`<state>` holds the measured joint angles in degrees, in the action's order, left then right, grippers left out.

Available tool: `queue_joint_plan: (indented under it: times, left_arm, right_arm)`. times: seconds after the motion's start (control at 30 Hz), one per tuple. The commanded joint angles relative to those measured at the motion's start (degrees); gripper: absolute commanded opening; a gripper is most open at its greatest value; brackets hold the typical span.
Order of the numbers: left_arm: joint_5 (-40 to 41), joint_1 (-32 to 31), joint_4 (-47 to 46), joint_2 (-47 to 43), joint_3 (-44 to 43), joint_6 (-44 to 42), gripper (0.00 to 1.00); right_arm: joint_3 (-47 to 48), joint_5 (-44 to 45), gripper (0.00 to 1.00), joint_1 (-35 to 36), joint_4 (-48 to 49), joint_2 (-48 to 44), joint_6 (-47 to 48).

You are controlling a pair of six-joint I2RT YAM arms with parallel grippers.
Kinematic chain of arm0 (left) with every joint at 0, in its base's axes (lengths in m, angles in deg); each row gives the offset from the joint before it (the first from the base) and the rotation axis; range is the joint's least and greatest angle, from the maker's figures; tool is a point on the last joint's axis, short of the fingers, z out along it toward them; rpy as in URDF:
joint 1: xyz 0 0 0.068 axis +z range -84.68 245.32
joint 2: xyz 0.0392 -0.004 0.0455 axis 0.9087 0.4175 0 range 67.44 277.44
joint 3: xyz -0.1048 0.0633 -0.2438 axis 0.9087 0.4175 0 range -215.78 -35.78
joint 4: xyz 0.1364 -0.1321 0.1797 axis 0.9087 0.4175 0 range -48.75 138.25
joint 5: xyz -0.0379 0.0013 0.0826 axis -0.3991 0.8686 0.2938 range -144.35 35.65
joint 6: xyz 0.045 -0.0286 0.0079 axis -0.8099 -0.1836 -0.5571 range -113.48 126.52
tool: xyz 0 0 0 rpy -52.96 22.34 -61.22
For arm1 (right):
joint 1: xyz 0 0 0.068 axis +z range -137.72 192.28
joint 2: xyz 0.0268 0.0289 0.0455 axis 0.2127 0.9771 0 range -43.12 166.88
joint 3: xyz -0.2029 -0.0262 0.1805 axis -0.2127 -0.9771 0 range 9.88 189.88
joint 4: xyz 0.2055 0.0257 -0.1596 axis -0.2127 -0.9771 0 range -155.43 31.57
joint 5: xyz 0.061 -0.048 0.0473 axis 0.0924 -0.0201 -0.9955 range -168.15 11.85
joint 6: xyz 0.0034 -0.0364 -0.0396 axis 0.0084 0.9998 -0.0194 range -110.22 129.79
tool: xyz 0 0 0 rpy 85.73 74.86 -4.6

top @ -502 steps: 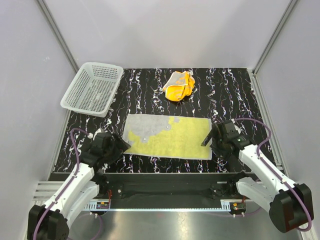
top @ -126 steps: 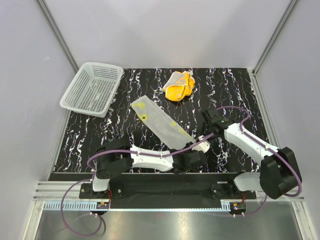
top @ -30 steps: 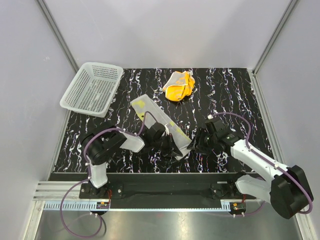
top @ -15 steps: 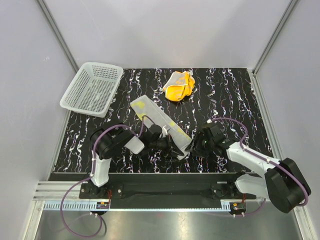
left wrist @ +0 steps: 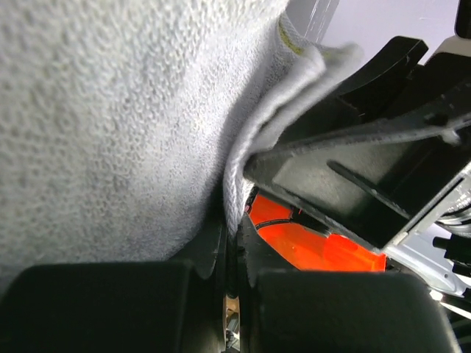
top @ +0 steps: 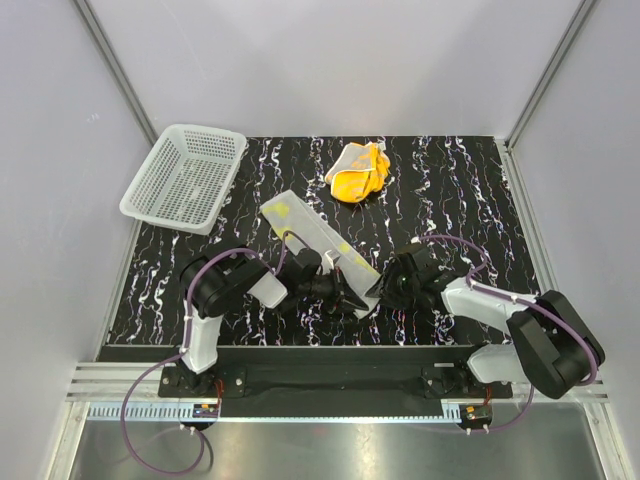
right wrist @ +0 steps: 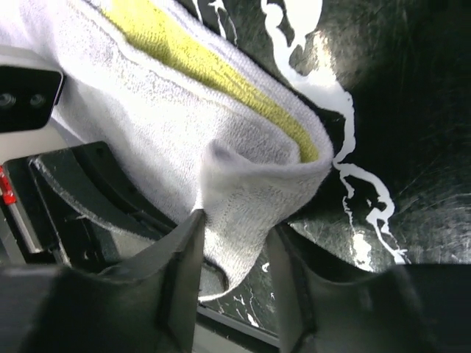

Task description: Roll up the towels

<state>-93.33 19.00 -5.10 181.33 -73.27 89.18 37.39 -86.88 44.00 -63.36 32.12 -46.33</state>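
Observation:
A grey and yellow towel [top: 310,232], folded into a long strip, lies diagonally across the black marbled table. My left gripper [top: 356,299] is shut on the strip's near end; in the left wrist view the jaws [left wrist: 234,235] pinch the grey towel's edge [left wrist: 110,110]. My right gripper [top: 379,290] is open and straddles the same end from the right. In the right wrist view its fingers [right wrist: 234,254] stand either side of the folded corner [right wrist: 243,147]. A crumpled orange-yellow towel [top: 358,170] lies at the back.
A white mesh basket [top: 185,177] stands at the back left. The two grippers are almost touching; the right gripper's black body [left wrist: 353,162] fills the left wrist view, and the left gripper [right wrist: 81,184] shows in the right wrist view. The table's front edge is close.
My right gripper has moved left up to the towel's near end and now straddles it. The left gripper has kept its hold on the end with little movement.

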Motion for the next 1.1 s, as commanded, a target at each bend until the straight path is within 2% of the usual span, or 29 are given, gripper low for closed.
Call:
queue_joint_plan:
  times: [0.0, 0.03, 0.13, 0.17, 0.23, 0.27, 0.37, 0.4, 0.5, 0.6, 0.7, 0.73, 0.8, 0.93, 1.07]
  left_arm:
    - [-2.6, 0.3, -4.0, 0.1, 0.7, 0.7, 0.00]
    - [-2.7, 0.3, -4.1, 0.1, 0.7, 0.7, 0.00]
    - [-2.8, 0.3, -2.8, -0.4, 0.1, -0.9, 0.00]
    - [-2.2, 0.3, 1.0, -1.7, -0.2, -2.3, 0.02]
    - [-0.8, 0.3, 7.8, -4.0, -1.8, -8.4, 0.09]
    - [2.0, 0.2, 16.7, -6.7, -2.5, -13.8, 0.19]
    - [8.5, 0.2, 32.4, -11.6, -5.8, -22.9, 0.39]
    - [10.1, 0.2, 35.5, -12.6, -7.3, -24.8, 0.51]
    - [16.4, 0.1, 45.1, -15.4, -9.9, -30.8, 0.69]
    - [23.4, -0.5, 52.9, -18.2, -12.8, -36.4, 0.70]
    - [37.6, -5.3, 60.1, -22.8, -15.9, -43.3, 0.71]
    - [45.8, -9.0, 62.6, -24.9, -16.6, -44.8, 0.71]
    - [54.9, -12.9, 63.4, -26.7, -17.6, -48.0, 0.71]
    - [65.0, -22.3, 61.7, -27.5, -18.2, -53.1, 0.71]
    - [71.7, -28.8, 60.4, -23.4, -21.1, -58.2, 0.70]
  right_arm:
    - [0.6, 5.0, 0.42, 0.5, -0.3, 1.7, 0.1]
    - [0.6, 5.0, 0.33, 0.5, -0.4, 1.7, 0.3]
    - [1.3, 4.9, 0.22, 0.6, -2.3, 1.7, 0.5]
    - [1.8, 5.0, 0.17, 0.6, -3.3, 1.7, 0.5]
    - [3.2, 5.2, 0.14, 0.8, -6.9, 1.8, 0.8]
    - [3.8, 5.5, 0.12, 0.8, -8.2, 1.6, 0.9]
    - [5.4, 6.5, 0.10, 0.9, -13.2, 0.4, 1.4]
    - [5.8, 6.8, 0.09, 0.9, -14.0, 0.0, 1.5]
    - [7.2, 6.9, 0.09, 0.9, -17.4, -0.6, 1.9]
    - [8.9, 6.7, 0.09, 0.9, -20.9, -0.4, 2.2]
    - [10.2, 6.3, 0.09, 0.9, -23.2, 0.0, 2.6]
    - [10.7, 6.2, 0.09, 0.9, -23.9, 0.3, 2.9]
    - [12.3, 5.9, 0.09, 0.9, -25.6, 1.1, 3.6]
    - [14.2, 5.2, 0.09, 0.9, -27.2, 2.5, 4.7]
    - [14.5, 4.7, 0.09, 0.9, -27.6, 2.9, 4.8]
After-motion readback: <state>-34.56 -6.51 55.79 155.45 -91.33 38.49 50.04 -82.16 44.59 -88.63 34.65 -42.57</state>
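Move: The near end of the folded gray towel is already pinched in my left fingers, its middle some 2 cm to their right and 1 cm ahead. For my right hand it lies about 2 cm left and 1 cm below, the raised flap standing between my half-open fingers. The strip's far end is roughly 25 cm ahead and 20 cm left of my left hand. The orange towel lies around 30 cm ahead and 5 cm left of my right. I close my right fingers on the raised flap while my left fingers open wide and let go of it. My left hand backs off left and forward about 5 cm, then lifts and swings back toward my base, its fingers turning from pointing right to steeply down and forward-right. Keeping its pinch, my right hand draws the towel end about 3 cm right and slightly back. ##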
